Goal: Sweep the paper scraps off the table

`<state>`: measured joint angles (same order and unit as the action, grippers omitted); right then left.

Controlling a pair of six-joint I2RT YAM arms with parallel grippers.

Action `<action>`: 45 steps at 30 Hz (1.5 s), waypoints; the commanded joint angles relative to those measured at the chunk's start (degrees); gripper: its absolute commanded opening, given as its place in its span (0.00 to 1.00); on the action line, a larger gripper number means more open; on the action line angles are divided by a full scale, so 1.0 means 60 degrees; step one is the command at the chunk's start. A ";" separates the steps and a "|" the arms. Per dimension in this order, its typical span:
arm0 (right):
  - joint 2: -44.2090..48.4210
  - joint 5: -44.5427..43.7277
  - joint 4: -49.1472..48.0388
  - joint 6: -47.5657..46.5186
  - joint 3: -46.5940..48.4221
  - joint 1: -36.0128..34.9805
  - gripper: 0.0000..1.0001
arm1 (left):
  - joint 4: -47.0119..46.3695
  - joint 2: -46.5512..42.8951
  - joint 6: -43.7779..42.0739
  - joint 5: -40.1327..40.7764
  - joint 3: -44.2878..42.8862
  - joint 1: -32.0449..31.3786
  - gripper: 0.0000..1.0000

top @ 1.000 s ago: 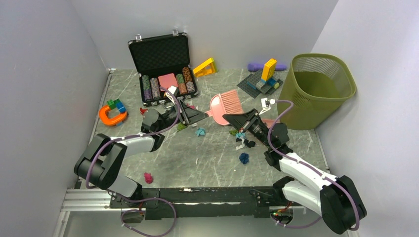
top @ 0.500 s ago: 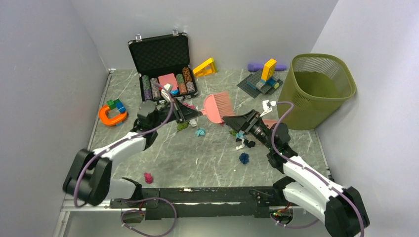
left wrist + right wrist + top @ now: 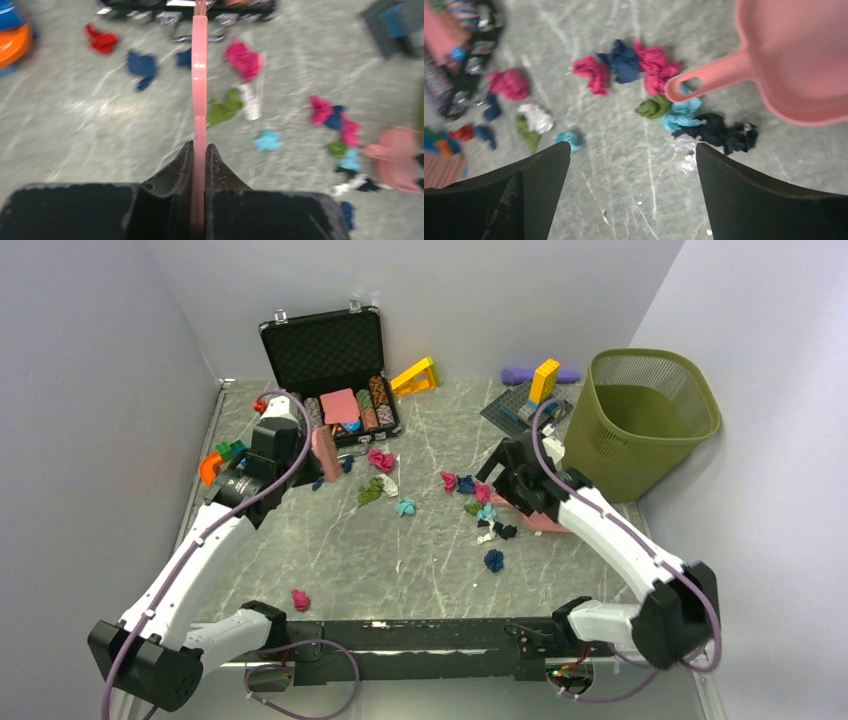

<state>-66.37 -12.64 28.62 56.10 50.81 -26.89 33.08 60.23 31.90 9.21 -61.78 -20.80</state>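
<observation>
Paper scraps [image 3: 480, 508] in magenta, blue, teal, green and white lie scattered across the middle of the grey table [image 3: 400, 560]. One magenta wad [image 3: 300, 598] sits alone near the front. My left gripper [image 3: 199, 147] is shut on a pink brush [image 3: 199, 75], seen edge-on, and holds it near the case [image 3: 325, 453]. Green [image 3: 225, 107] and magenta [image 3: 243, 57] scraps lie beyond it. My right gripper [image 3: 632, 147] hangs open and empty above the scraps, just short of a pink dustpan [image 3: 794, 65] that rests on the table [image 3: 540, 518].
An open black case of poker chips [image 3: 335, 370] stands at the back left. An olive wastebasket [image 3: 650, 420] stands at the right wall. Building blocks [image 3: 535, 395], a yellow wedge [image 3: 415, 375] and an orange toy [image 3: 212, 472] lie along the back and left.
My left arm has swung the brush back left toward the case. My right gripper has opened and come down toward the table, and the dustpan now lies on the table.
</observation>
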 commanded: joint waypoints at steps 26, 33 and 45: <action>-0.2060 0.0836 0.2358 0.5402 0.0291 0.2344 0.91 | 0.2223 -0.1138 -0.1124 0.4023 -0.0066 0.0042 0.00; -0.3227 0.0706 0.2334 0.6104 0.0928 0.2274 0.88 | 0.1811 -0.1576 -0.1368 0.4140 0.0211 0.0043 0.00; -0.4298 -0.0090 0.2636 0.7163 0.1304 0.2131 0.64 | 0.1610 -0.2194 -0.1444 0.4003 0.0747 0.0046 0.00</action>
<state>-91.94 -10.63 43.46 94.98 58.33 -13.93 45.78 49.19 24.62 32.53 -58.22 -20.75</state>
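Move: The dustpan's handle lies roughly 5 cm right of the right hand, 2 cm ahead and 13 cm below. At about table height, the cyan scrap is some 5 cm left of the handle and 2 cm nearer the base, the pink scrap about 5 cm left of it and 2 cm farther out, the black scrap about 6 cm back from it. From the left hand, the handle is some 40 cm right, nearly level in reach and 22 cm lower. Lower the open right gripper about 11 cm while shifting it 6 cm right, easing back a little and then forward over the dustpan's handle; tip the fingers down and turn them clockwise some 45 degrees to straddle the handle, then start closing. Carry the brush, still gripped in the left hand, left and somewhat back, rolling its left side up. ##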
